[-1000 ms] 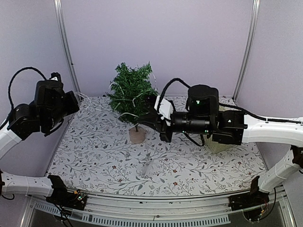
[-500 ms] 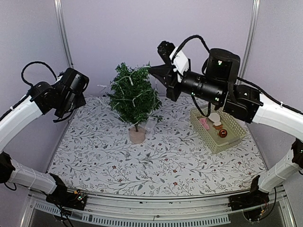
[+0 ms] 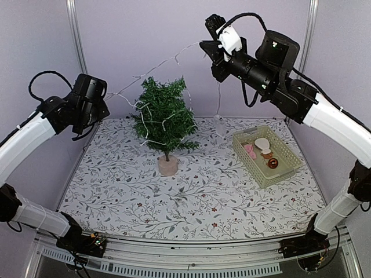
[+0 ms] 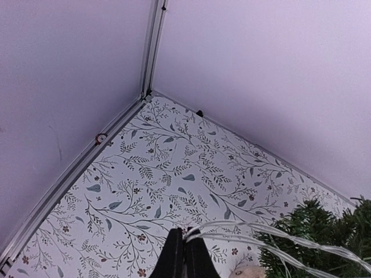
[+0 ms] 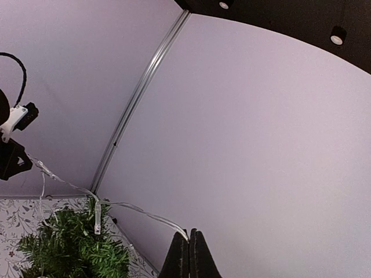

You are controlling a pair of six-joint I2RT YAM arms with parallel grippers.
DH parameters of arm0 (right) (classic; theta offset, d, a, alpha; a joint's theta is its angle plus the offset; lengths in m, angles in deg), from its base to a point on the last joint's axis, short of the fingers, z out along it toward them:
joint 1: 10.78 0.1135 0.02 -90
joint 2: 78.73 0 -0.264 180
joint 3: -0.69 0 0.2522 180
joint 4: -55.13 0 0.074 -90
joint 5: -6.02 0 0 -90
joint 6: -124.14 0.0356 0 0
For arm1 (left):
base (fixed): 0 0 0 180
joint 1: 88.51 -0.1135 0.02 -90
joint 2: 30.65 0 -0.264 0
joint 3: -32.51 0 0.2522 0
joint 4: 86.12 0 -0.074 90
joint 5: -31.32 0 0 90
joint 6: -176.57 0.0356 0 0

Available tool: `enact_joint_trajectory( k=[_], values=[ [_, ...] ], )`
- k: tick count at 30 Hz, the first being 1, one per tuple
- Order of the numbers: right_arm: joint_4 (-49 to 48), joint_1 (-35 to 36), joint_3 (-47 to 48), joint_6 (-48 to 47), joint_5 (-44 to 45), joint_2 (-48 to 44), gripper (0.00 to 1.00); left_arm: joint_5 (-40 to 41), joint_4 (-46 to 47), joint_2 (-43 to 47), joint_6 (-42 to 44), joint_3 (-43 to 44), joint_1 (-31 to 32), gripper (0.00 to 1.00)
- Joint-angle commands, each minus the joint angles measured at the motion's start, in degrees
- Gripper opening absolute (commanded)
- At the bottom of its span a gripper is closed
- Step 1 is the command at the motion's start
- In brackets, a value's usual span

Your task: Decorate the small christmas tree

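The small christmas tree (image 3: 165,119) stands on its pale round base (image 3: 168,167) at the table's back middle; it also shows in the left wrist view (image 4: 324,234) and the right wrist view (image 5: 69,249). A clear light string (image 3: 168,63) is draped in its branches and stretches between both grippers. My left gripper (image 3: 106,99) is left of the tree, shut on the string (image 4: 243,229). My right gripper (image 3: 204,45) is high above and right of the tree, shut on the string (image 5: 148,215), whose loose end (image 3: 218,101) hangs down.
A pale green basket (image 3: 266,155) with a pink ornament (image 3: 249,150), a white one and a dark red ball (image 3: 272,164) sits at the right. Metal posts (image 3: 77,43) and lilac walls enclose the back. The table wears a leaf-print cloth (image 3: 191,197).
My right gripper has risen from beside the tree's base to high above it, pulling the string up taut. My left arm has stayed left of the tree.
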Motion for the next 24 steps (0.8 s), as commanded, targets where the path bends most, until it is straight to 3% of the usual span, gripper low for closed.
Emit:
enact_joint_trajectory(
  k=[1, 6, 12, 17, 24],
  values=[
    [-4.4, -2.5, 4.4, -2.4, 1.0, 3.5, 0.00, 0.2, 1.8, -0.7, 0.5, 1.2, -1.9, 0.00],
    [-5.3, -4.7, 9.7, -2.7, -2.1, 8.9, 0.00, -1.4, 3.8, 1.7, 2.8, -2.3, -3.3, 0.00],
    [-6.6, -8.5, 15.0, -2.2, -7.6, 15.4, 0.00, -24.6, 22.3, 5.7, 23.6, -9.8, -4.8, 0.00],
    [-7.7, -12.1, 18.7, -0.9, -12.1, 19.4, 0.00, -43.1, 24.7, 7.2, 35.9, -12.5, -6.2, 0.00],
    [-9.4, -14.2, 24.1, 2.4, -19.9, 24.2, 0.00, -54.5, 26.5, 12.0, 40.9, -19.3, -8.1, 0.00]
  ],
)
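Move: Both hands already grip the light string. The tree's middle lies about 17 cm to the left hand's right, 3 cm ahead and 10 cm below. From the right hand the tree is some 16 cm left, 6 cm ahead and 30 cm below; the clear pack dangles roughly level with that hand, 7 cm to its right and 25 cm down, while the basket stands 8 cm farther out, 32 cm right and about 52 cm below. Forward and almost level, the right hand carries its end of the light string about 13 cm, high above the table and out past the tree's depth. The left hand first barely drifts, then swings right towards the tree, turning nearly 50 degrees clockwise so its fingers face the branches. Both grippers stay shut on the string. ##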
